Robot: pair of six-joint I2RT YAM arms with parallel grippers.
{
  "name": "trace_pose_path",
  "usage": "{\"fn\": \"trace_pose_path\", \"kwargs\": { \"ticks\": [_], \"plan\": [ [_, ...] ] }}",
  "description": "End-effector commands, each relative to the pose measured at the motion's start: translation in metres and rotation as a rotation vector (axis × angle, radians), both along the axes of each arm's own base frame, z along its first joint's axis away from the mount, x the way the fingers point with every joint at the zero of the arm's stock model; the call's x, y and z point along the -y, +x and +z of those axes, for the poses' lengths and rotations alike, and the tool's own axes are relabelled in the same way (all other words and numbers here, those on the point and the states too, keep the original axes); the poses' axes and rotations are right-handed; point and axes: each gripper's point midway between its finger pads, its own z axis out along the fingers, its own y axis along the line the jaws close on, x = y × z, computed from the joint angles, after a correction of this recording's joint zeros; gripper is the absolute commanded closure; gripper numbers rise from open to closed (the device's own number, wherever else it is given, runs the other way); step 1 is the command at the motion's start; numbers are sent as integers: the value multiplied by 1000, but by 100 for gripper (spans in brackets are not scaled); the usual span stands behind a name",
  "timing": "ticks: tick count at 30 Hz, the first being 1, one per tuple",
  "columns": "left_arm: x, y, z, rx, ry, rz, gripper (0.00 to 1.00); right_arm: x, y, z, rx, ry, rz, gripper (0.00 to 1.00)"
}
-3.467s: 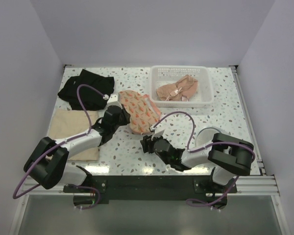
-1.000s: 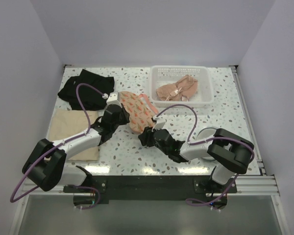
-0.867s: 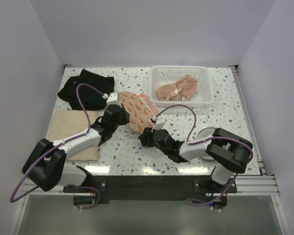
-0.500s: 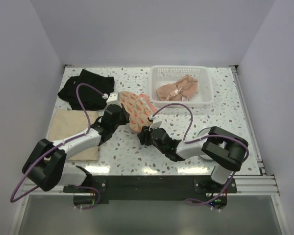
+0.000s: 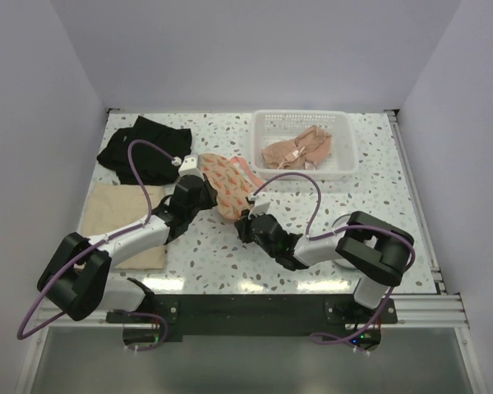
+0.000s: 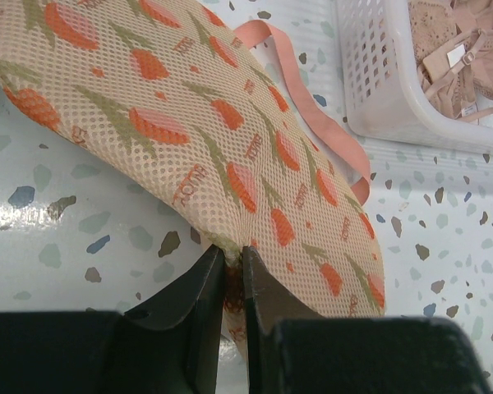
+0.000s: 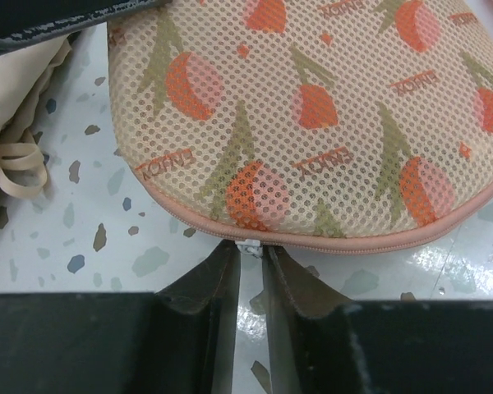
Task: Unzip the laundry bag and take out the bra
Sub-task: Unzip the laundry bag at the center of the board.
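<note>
The laundry bag, peach mesh with orange tulips, lies mid-table with its zip closed. No bra shows through it. My left gripper is at the bag's left edge. In the left wrist view, that gripper is shut on a pinch of the bag's mesh. My right gripper is at the bag's near edge. In the right wrist view, the right gripper has its tips closed on the small white zipper pull, just below the pink zip seam of the bag.
A white basket at the back right holds beige lingerie. A black garment lies at the back left, and a beige cloth lies under the left arm. The bag's pink strap trails toward the basket.
My right gripper has slid forward and left to the bag's near edge, and its jaws have narrowed onto the zipper pull. The left gripper has kept its grip.
</note>
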Motion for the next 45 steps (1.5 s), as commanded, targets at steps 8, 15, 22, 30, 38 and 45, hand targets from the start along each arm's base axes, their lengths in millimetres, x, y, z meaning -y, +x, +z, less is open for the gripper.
{"fn": "trace_pose_path", "kwargs": {
  "ticks": [8, 15, 22, 30, 38, 45],
  "plan": [
    [5, 8, 12, 46, -27, 6, 82, -2, 3, 34, 63, 49, 5, 100],
    [3, 6, 7, 37, -14, 10, 79, -13, -27, 29, 23, 45, 127, 100],
    [3, 6, 3, 42, -17, 4, 74, -32, -63, 5, -46, 45, 265, 100],
    [-1, 7, -15, -1, 23, 28, 62, -54, -53, 16, -22, 76, 267, 100],
    [-20, 1, -13, -9, 51, 106, 50, -72, -43, 24, -2, 76, 266, 100],
    [-45, -10, -4, 0, 76, 200, 44, -81, -38, 24, -2, 82, 264, 100]
  ]
}}
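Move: The zipper pull on the laundry bag's near edge sits between the right fingertips, about 1 cm ahead and 1 cm left of the hand point. From there the basket's middle is some 23 cm ahead and 20 cm right. The left hand holds bunched mesh; the bag's middle lies about 5 cm ahead and 4 cm right of it, the zipper pull roughly 4 cm back, 8 cm right and lower, the black cloth about 16 cm ahead and 20 cm left. Shut the right fingers on the zipper pull, lift slightly, then draw it back about 6 cm and a little left, turning the wrist some 15 degrees counter-clockwise and dipping. Keep the pinch while carrying it farther left, rising again and easing slightly forward. Meanwhile sink the left hand a couple of centimetres, open its fingers to let go of the mesh, and drift left. ##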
